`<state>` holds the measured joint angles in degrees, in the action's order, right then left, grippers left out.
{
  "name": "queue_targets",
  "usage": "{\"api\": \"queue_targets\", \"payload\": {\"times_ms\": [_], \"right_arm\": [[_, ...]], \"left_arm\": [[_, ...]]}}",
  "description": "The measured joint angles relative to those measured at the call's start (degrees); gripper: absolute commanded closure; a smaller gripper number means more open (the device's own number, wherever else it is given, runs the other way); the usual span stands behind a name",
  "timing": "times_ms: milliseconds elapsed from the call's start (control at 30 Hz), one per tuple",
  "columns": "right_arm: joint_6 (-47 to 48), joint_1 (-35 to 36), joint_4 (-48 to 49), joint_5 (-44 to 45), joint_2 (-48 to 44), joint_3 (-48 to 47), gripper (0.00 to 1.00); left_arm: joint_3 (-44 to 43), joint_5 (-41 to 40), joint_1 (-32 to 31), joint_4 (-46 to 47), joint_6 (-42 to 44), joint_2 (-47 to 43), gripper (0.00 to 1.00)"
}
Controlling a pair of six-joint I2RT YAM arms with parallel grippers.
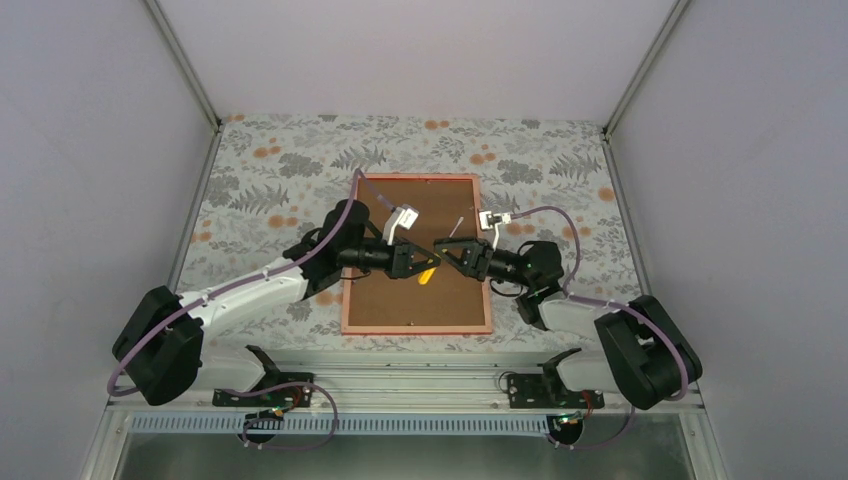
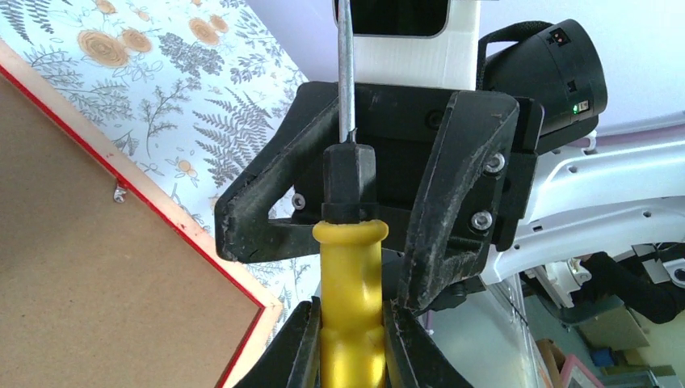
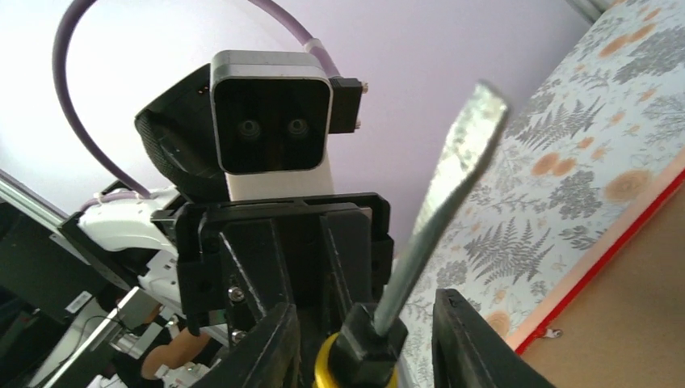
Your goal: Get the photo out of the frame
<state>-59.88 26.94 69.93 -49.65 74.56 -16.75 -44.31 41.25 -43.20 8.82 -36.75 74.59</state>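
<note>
The frame lies face down on the table, its brown backing up and a thin red edge showing. The photo is hidden under the backing. My left gripper is shut on the yellow handle of a screwdriver, held over the backing's middle. My right gripper faces it. Its fingers flank the tool's black collar with gaps on both sides, so it is open. The steel blade points up past the right wrist camera.
A floral cloth covers the table around the frame. A small metal tab sits at the backing's edge. Pale enclosure walls stand left, right and behind. Both arms meet over the frame's centre.
</note>
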Motion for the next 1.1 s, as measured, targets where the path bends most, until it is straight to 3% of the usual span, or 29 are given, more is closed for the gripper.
{"api": "queue_targets", "payload": {"times_ms": [233,333,600,800,1100], "right_arm": [[-4.98,0.02,9.25,-1.03,4.22,0.13,0.96],[-7.78,0.04,12.81,-1.22,6.05,0.63,0.96],[-9.42,0.04,13.25,-0.7,5.64,1.64,0.96],[-8.11,0.07,0.83,2.01,-0.07,1.38,0.96],[-5.75,0.07,-26.12,9.53,-9.44,-2.75,0.96]], "left_arm": [[1.27,0.72,-0.15,2.05,-0.59,-0.11,0.93],[1.75,0.42,-0.28,2.19,-0.52,-0.48,0.87],[1.81,-4.92,-1.49,-0.87,1.03,-2.14,0.57],[0.9,-17.31,-5.11,-7.32,4.46,-4.42,0.37],[-1.16,-44.26,-18.34,-12.41,10.36,-5.18,0.28]]}}
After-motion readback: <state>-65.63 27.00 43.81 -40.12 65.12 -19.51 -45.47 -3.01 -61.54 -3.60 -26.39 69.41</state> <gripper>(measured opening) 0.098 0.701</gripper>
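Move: The left hand holds the screwdriver by its yellow handle; the right gripper's fingertips are about 2 cm ahead of that hand, 1 cm to its right and 2 cm higher. From the right hand, the screwdriver's middle is roughly level ahead-and-back, 1 cm left and 1 cm up, its dark collar already between the part-open fingers. The picture frame's back lies centred some 6 cm ahead, 4 cm left and 22 cm below the right hand. Hold the left gripper steady while you shut the right one on the screwdriver's dark collar. Then open the left fingers wide off the yellow handle, sinking that hand about 2 cm and turning it some 30 degrees, fingertips dipping and swinging forward. Carry the screwdriver in the right grip about 3 cm forward and a little down, out of the opened left fingers' hold. ##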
